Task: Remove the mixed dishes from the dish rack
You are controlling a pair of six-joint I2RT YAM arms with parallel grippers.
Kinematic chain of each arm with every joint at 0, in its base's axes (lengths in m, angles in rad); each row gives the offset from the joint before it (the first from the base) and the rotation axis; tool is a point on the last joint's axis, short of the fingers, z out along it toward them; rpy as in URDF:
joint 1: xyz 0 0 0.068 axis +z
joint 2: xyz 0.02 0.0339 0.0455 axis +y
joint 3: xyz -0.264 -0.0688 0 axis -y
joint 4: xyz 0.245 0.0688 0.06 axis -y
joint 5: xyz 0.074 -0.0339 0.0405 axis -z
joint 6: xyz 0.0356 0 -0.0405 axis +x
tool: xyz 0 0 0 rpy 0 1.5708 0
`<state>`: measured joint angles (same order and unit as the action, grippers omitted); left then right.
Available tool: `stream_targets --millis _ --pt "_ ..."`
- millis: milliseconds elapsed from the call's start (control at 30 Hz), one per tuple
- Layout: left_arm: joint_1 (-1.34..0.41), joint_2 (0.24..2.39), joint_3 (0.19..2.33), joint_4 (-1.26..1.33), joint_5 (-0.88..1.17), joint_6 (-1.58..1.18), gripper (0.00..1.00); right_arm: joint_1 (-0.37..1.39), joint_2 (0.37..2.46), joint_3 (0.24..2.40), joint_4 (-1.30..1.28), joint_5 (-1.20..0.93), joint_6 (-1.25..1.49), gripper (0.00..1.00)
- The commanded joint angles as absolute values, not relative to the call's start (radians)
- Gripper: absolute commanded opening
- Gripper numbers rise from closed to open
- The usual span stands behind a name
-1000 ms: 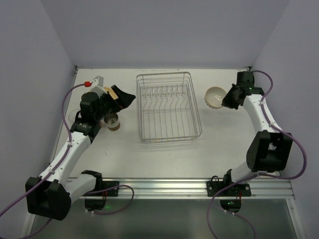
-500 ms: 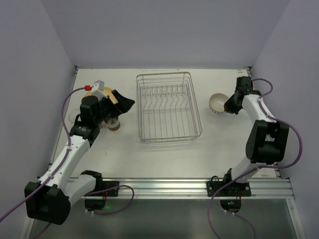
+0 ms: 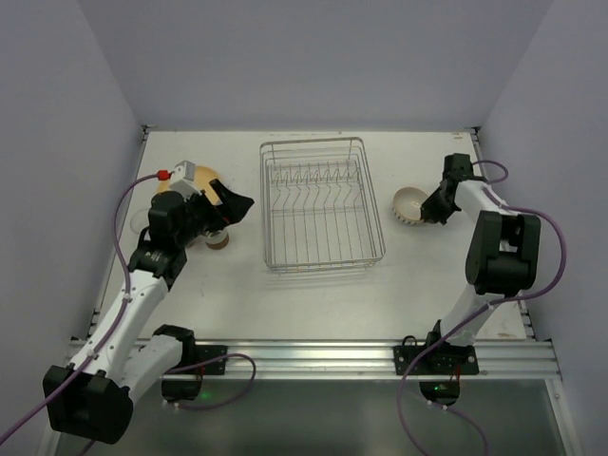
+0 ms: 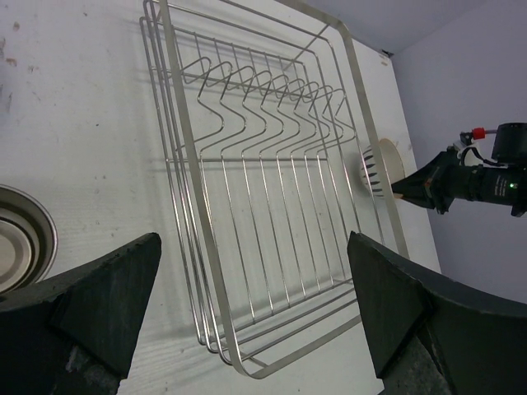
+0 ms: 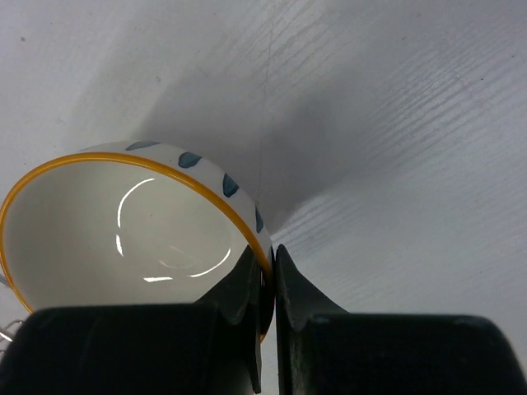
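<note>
The silver wire dish rack (image 3: pixel 323 204) (image 4: pixel 272 206) stands in the middle of the table with nothing in it. To its right, my right gripper (image 3: pixel 434 211) (image 5: pixel 268 265) is shut on the rim of a white bowl (image 3: pixel 409 204) (image 5: pixel 123 222) (image 4: pixel 377 169) that has an orange edge and blue marks. The bowl is tilted low over the table. My left gripper (image 3: pixel 230 205) (image 4: pixel 255 276) stands open and holds nothing, left of the rack and facing it. A brown-and-cream cup (image 3: pixel 218 238) (image 4: pixel 20 239) sits just beside it.
A yellow-orange plate (image 3: pixel 197 177) lies at the back left, partly behind the left arm. A faint clear glass (image 3: pixel 142 219) stands near the left table edge. Walls close in the table on the left, back and right.
The right arm has folded in and brought the bowl nearer and lower, tipping it more level. The left gripper has drifted slightly nearer, still open.
</note>
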<state>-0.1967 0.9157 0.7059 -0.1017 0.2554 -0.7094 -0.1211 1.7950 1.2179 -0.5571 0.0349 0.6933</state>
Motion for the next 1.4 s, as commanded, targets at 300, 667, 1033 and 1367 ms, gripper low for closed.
stream_targets --millis 300,667,1033,1367 --pt "-0.189 0.847 0.707 -0.147 0.250 -0.690 1.00 -0.126 1.812 1.226 -0.499 0.006 0.695 0.05" --pt "-0.189 0.727 0.683 -0.236 0.241 -0.684 1.00 -0.126 1.833 1.227 -0.512 0.006 0.689 0.15" --pt "-0.189 0.614 0.719 -0.382 0.242 -0.657 1.00 -0.126 1.740 1.172 -0.468 0.045 0.696 0.52" --pt "-0.189 0.563 0.750 -0.506 0.115 -0.557 1.00 -0.123 1.417 1.181 -0.511 0.014 0.632 0.72"
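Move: The right hand pinches the bowl by its near right rim, just over the table; the bowl's middle lies about 4 cm ahead, 5 cm to the left and 2 cm below. The empty dish rack's middle is some 29 cm to this hand's left and 3 cm ahead, at about its height. From the left hand the bowl lies roughly 43 cm to the right, 12 cm ahead and 20 cm below. Right hand dips, opens off the bowl's rim and rises about 9 cm; left hand draws back 7 cm. ##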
